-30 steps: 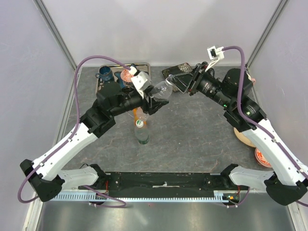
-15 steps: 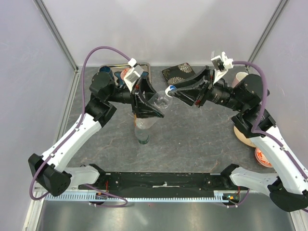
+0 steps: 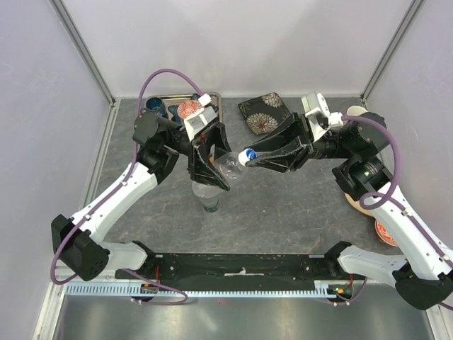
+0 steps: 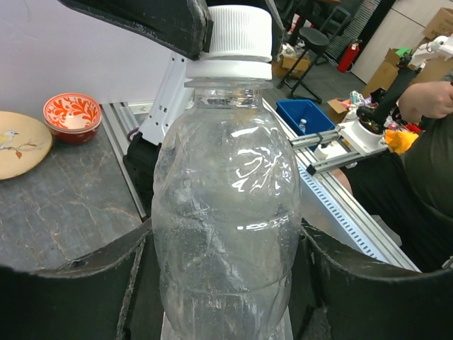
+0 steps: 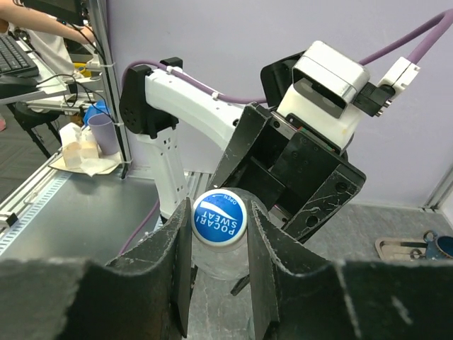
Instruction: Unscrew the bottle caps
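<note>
A clear plastic bottle (image 3: 228,166) (image 4: 226,212) is held off the table, tilted, with my left gripper (image 3: 212,164) (image 4: 225,248) shut round its body. Its blue-and-white cap (image 3: 247,156) (image 5: 219,218) points toward the right arm; in the left wrist view the cap (image 4: 239,35) shows its white ribbed side. My right gripper (image 3: 250,157) (image 5: 218,216) is shut on this cap, one finger on each side. A second bottle (image 3: 207,200) stands on the table just below the left gripper, its cap hidden from view.
A metal tray (image 3: 214,99) at the back left holds a blue mug (image 3: 154,108) and a red patterned bowl (image 3: 188,108). A dark flowered dish (image 3: 263,112) lies at the back centre. A tan plate (image 3: 357,202) and an orange-red bowl (image 3: 386,230) sit under the right arm.
Both arms have carried the bottle from the back of the table toward the centre and front. The right gripper has stayed at the cap, the left on the bottle's body.
</note>
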You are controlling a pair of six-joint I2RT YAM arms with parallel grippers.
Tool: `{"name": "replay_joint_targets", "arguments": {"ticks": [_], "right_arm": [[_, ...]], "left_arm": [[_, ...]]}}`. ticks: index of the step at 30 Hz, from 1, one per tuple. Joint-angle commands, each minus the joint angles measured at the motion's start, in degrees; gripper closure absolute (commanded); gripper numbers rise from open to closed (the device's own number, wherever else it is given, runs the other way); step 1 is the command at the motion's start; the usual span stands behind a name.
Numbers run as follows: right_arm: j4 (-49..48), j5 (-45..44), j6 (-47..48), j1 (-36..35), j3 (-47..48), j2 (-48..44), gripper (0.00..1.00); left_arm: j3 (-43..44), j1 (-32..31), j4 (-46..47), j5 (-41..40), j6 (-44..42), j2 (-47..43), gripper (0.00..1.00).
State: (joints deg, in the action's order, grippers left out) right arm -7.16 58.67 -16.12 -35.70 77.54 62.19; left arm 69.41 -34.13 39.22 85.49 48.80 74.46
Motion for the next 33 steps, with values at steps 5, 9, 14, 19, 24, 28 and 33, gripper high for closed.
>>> {"name": "replay_joint_targets", "arguments": {"ticks": [5, 9, 14, 19, 24, 28, 33], "right_arm": [[5.8, -3.6, -4.3, -1.0, -3.5, -0.3, 0.34], [8.8, -12.0, -5.1, -1.0, -1.9, -1.5, 0.07], [10.7, -19.1, -6.5, -0.9, 1.5, -2.3, 0.02], [14.0, -30.9, -10.4, -0.9, 8.0, -1.3, 0.02], [19.0, -38.4, -16.6, -0.9, 12.9, 0.6, 0.02], [22.3, -44.1, -20.5, -1.0, 13.3, 1.5, 0.02], [28.0, -53.1, -22.0, -1.0, 13.2, 2.6, 0.07]], "left_arm": [[3.1, -0.4, -10.6, -7.4, -9.6, -0.8, 0.67], [4.2, -0.4, -22.4, -11.3, -19.3, -2.5, 0.66], [4.1, -0.4, -26.9, -14.6, -23.2, -3.4, 0.65], [4.2, -0.7, -34.8, -28.6, -31.6, -5.6, 0.63], [3.5, -5.0, -43.5, -48.5, -42.1, -10.1, 0.6], [1.2, -10.2, -43.1, -67.7, -47.7, -12.1, 0.58], [-0.8, -16.0, -42.0, -85.3, -53.4, -13.0, 0.58]]}}
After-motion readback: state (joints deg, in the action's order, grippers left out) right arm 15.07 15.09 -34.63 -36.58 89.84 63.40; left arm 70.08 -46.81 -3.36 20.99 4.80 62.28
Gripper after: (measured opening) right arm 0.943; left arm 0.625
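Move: My right fingers are already shut on the blue-topped cap, about 1 cm to the left of that hand's point. For my left hand, which holds the clear bottle by its body, the cap is some 7 cm to the right, 1 cm ahead and 8 cm up. From my right hand, the green-capped bottle stands about 4 cm ahead, 12 cm left and 32 cm down; the orange bottle is 8 cm beyond it. I open my right fingers wide to let go of the cap, dip that hand about 3 cm, then lift it again as it swings some 9 cm forward and a bit right, turning clockwise and rolling its forward side down, about 35 degrees each. My left hand keeps its grip and carries the bottle about 9 cm forward, turning counter-clockwise about 50 degrees, so the cap stays between the open fingers. ##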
